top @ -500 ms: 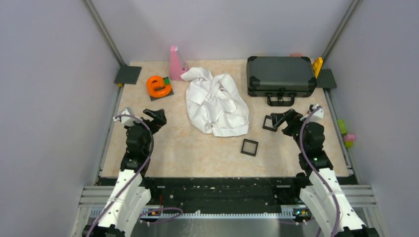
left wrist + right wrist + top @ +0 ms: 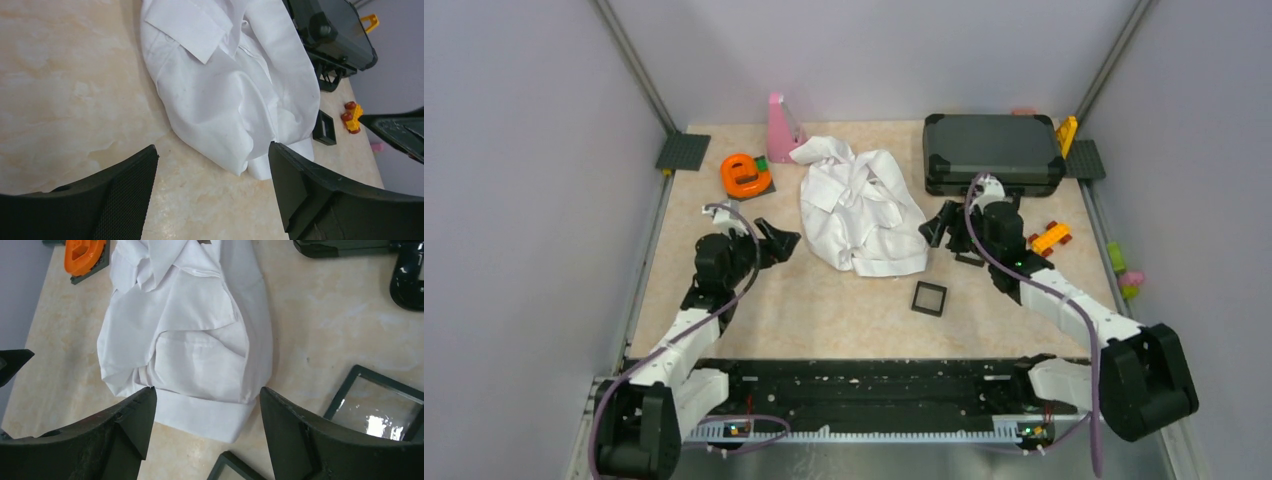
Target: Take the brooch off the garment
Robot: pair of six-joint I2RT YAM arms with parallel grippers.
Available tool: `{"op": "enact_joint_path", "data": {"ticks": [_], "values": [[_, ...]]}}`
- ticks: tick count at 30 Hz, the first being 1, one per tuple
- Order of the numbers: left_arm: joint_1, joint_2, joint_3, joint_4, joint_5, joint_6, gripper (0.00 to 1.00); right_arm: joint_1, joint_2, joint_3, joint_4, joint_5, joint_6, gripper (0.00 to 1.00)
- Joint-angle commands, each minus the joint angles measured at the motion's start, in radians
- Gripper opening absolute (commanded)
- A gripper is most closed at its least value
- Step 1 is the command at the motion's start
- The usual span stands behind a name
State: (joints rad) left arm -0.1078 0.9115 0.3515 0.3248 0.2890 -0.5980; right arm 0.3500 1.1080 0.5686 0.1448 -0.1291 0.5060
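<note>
The garment [image 2: 861, 210] lies crumpled in the middle of the table, a white shirt with folded cuffs and collar; it also fills the left wrist view [image 2: 230, 85] and the right wrist view [image 2: 190, 330]. The brooch is hidden; no metallic ornament shows on the fabric in any view. My left gripper [image 2: 777, 238] is open just left of the garment's near edge, above the tabletop [image 2: 212, 150]. At the garment's right side my right gripper [image 2: 938, 224] is open, its fingers framing the near cuff [image 2: 206, 391] without touching it.
A black case [image 2: 992, 150] stands at the back right. A pink cone [image 2: 780, 128] and an orange toy [image 2: 744, 174] sit at the back left. A black square tray [image 2: 929, 298] lies in front of the garment, another [image 2: 380, 402] under the right arm. A yellow toy car [image 2: 1049, 236] is further right.
Both arms have reached forward and inward, bringing each gripper close to the garment's sides. The yellow toy car now shows where the right arm stood.
</note>
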Motion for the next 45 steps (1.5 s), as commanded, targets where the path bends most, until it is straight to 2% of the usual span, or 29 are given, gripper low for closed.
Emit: {"op": "enact_joint_path", "data": {"ticks": [1, 9, 12, 18, 22, 24, 27, 28, 35, 38, 41, 45], "values": [[-0.005, 0.118, 0.083, 0.134, 0.164, 0.009, 0.85, 0.049, 0.149, 0.145, 0.024, 0.063, -0.089, 0.75], [-0.024, 0.334, 0.185, 0.152, 0.174, 0.008, 0.82, 0.107, 0.388, 0.315, -0.001, 0.167, -0.161, 0.65], [-0.024, 0.423, 0.232, 0.143, 0.165, -0.002, 0.82, 0.115, 0.459, 0.381, -0.008, 0.177, -0.197, 0.53], [-0.024, 0.596, 0.353, 0.083, 0.143, -0.009, 0.82, 0.126, 0.588, 0.505, -0.049, 0.208, -0.241, 0.51], [-0.024, 0.707, 0.449, 0.030, 0.150, -0.010, 0.83, 0.127, 0.635, 0.561, -0.078, 0.227, -0.259, 0.42], [-0.024, 0.770, 0.505, -0.008, 0.167, -0.010, 0.83, 0.127, 0.650, 0.577, -0.082, 0.236, -0.269, 0.32], [-0.025, 0.849, 0.563, -0.032, 0.181, -0.024, 0.81, 0.127, 0.659, 0.596, -0.088, 0.242, -0.275, 0.06], [-0.025, 0.870, 0.576, -0.035, 0.187, -0.032, 0.81, 0.127, 0.659, 0.609, -0.096, 0.249, -0.276, 0.00], [-0.026, 0.941, 0.635, -0.078, 0.189, -0.053, 0.73, 0.126, 0.577, 0.657, -0.143, 0.323, -0.299, 0.00], [-0.027, 0.969, 0.640, -0.076, 0.202, -0.061, 0.67, 0.122, 0.511, 0.671, -0.178, 0.330, -0.296, 0.00], [-0.027, 0.988, 0.628, -0.042, 0.231, -0.080, 0.58, 0.114, 0.431, 0.677, -0.201, 0.329, -0.284, 0.00], [-0.027, 0.961, 0.583, -0.013, 0.215, -0.086, 0.56, 0.103, 0.308, 0.681, -0.225, 0.306, -0.270, 0.00]]}}
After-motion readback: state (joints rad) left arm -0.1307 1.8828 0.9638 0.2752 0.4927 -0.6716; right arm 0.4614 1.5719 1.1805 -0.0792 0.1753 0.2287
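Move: The garment's right edge lies about 12 cm ahead of the right hand, 5 cm to its left and 7 cm below; from that hand the black case is some 20 cm ahead and 13 cm right, the rear black frame 1 cm back and 8 cm right. The garment's left edge is about 14 cm ahead of the left hand, 7 cm right, 12 cm down; the orange toy is 23 cm ahead and 9 cm left of that hand. No brooch is visible. The garment's right edge is reached by the right hand going forward, a little left and down, rolling some 20 degrees left side down; its fingers shut, pinch the cloth and raise it about 9 cm. Towards the left edge the left hand goes some 12 cm forward while sinking 10 cm, drifts right and tips down, its fingers partly closing; contact there can't be seen. ##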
